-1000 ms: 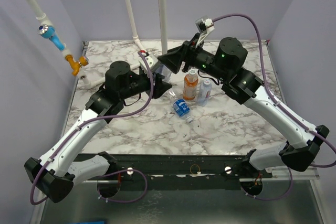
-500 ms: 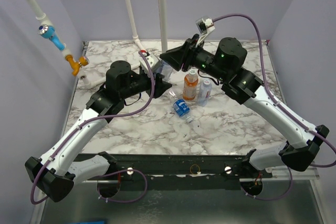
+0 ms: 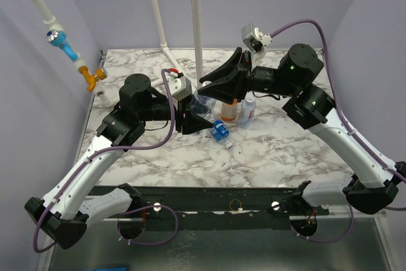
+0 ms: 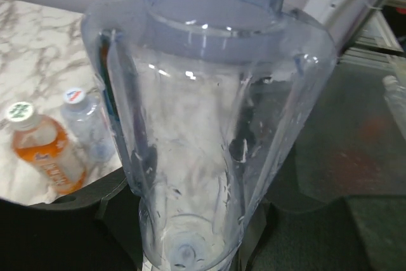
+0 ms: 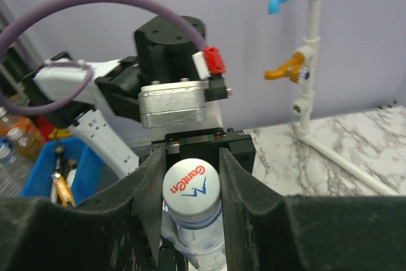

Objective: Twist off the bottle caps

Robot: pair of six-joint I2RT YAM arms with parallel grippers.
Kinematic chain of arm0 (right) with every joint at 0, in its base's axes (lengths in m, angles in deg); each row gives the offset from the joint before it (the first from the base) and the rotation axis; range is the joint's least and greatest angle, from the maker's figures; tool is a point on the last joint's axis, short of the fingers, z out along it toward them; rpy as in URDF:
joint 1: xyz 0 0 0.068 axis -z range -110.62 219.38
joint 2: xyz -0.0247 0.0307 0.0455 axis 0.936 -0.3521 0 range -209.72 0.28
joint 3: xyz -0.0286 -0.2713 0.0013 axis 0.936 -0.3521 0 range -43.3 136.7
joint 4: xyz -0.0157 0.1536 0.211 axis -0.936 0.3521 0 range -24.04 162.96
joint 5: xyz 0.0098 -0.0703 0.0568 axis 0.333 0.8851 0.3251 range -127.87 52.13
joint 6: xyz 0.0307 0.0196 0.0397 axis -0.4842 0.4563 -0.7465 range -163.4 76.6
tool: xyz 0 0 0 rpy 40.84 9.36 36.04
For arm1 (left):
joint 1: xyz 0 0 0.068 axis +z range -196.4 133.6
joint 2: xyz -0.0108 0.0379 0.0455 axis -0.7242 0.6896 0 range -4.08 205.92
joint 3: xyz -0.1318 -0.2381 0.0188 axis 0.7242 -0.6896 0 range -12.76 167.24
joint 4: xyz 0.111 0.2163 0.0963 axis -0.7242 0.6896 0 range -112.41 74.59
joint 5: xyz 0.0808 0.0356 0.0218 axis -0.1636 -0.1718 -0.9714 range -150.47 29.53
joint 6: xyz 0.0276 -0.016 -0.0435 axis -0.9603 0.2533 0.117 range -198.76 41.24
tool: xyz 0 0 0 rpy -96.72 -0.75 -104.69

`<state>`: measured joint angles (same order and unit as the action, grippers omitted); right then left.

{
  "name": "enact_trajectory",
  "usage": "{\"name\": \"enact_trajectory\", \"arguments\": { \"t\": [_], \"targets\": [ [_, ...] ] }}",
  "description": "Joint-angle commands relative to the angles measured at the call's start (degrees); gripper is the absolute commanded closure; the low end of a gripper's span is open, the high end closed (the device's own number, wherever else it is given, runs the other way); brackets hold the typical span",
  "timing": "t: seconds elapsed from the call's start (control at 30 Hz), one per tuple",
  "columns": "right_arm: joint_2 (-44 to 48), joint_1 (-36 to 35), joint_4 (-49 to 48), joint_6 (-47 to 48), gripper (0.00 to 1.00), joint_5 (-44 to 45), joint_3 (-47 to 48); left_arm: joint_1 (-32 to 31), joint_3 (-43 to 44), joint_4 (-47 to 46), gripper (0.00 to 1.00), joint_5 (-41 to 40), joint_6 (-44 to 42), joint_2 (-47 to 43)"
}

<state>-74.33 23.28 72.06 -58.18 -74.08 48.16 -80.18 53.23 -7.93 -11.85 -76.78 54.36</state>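
Note:
My left gripper (image 3: 192, 117) (image 4: 190, 249) is shut on the base of a clear bottle (image 3: 202, 101) (image 4: 209, 125), held up off the marble table. That bottle's white printed cap (image 5: 190, 185) sits between the pads of my right gripper (image 3: 206, 84) (image 5: 190, 202), which is shut on it. An orange bottle (image 3: 229, 112) (image 4: 49, 153) and a clear capped bottle (image 3: 248, 109) (image 4: 89, 128) stand upright on the table beside each other. A third clear bottle with a blue label (image 3: 219, 130) lies on its side in front of them.
A small white cap (image 3: 229, 145) is on the lying bottle. White pipes (image 3: 196, 17) rise at the back, and a tap with blue and orange valves (image 3: 62, 40) hangs at the left. A blue bin (image 5: 38, 172) shows beyond the table.
My right gripper has closed on the held bottle's cap. Both arms shifted, and the held bottle moved nearer and slightly right.

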Motion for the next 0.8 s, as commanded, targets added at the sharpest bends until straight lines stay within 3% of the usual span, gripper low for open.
{"name": "enact_trajectory", "arguments": {
  "t": [0.0,0.1,0.27,0.33,0.47,0.6,0.77],
  "targets": [
    [-0.06,0.63,-0.05,2.6,1.0,-17.75,3.55,-0.15,0.37,4.34,0.85,11.72,2.9,-0.01],
    [-0.26,1.15,0.4,2.67,0.99,-21.16,4.62,-0.15,0.35,4.85,0.85,13.54,3.65,-0.16],
    [1.6,2.06,-0.58,2.43,0.99,-18.9,3.83,-0.15,-0.2,5.23,0.85,12.64,3.22,-0.51],
    [2.72,2.12,1.15,3.55,1.0,-10.41,3.76,-0.15,-0.75,5.29,0.86,10.19,2.29,-0.83],
    [4.8,3.0,7.08,5.58,1.0,15.02,2.48,-0.15,-2.15,5.3,0.87,2.71,-1.02,-2.33],
    [8.09,5.96,10.49,2.68,0.99,37.63,-4.72,-0.13,-3.68,5.31,0.87,-2.99,-4.43,-3.95],
    [14.5,15.76,14.0,-7.48,0.99,48.55,-19.21,-0.15,-5.26,5.3,0.86,-2.29,-4.6,-5.35]
  ]
}}
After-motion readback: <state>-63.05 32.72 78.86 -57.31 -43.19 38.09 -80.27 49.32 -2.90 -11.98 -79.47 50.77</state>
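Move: The right fingers already pinch the white cap, still on the upright clear bottle, which the left hand grips low; the cap is about 13 cm straight above the left hand. From the right hand, some 40 cm lower, the orange bottle stands about 25 cm ahead and 8 cm right, with the capped clear bottle 22 cm ahead and 15 cm right. The blue-label bottle lies 19 cm ahead, 4 cm right and 47 cm below. Keeping its pinch on the white cap, the right hand finishes the unscrewing as both hands draw back about 4 cm, twisting oppositely: right some 15 degrees counter-clockwise, left 10 clockwise. The right then rises slightly off the neck and sweeps fast forward and right, about 14 cm forward, turning clockwise and dipping at the end. The left keeps hold of the bottle, easing 2 cm forward and 3 cm lower. ##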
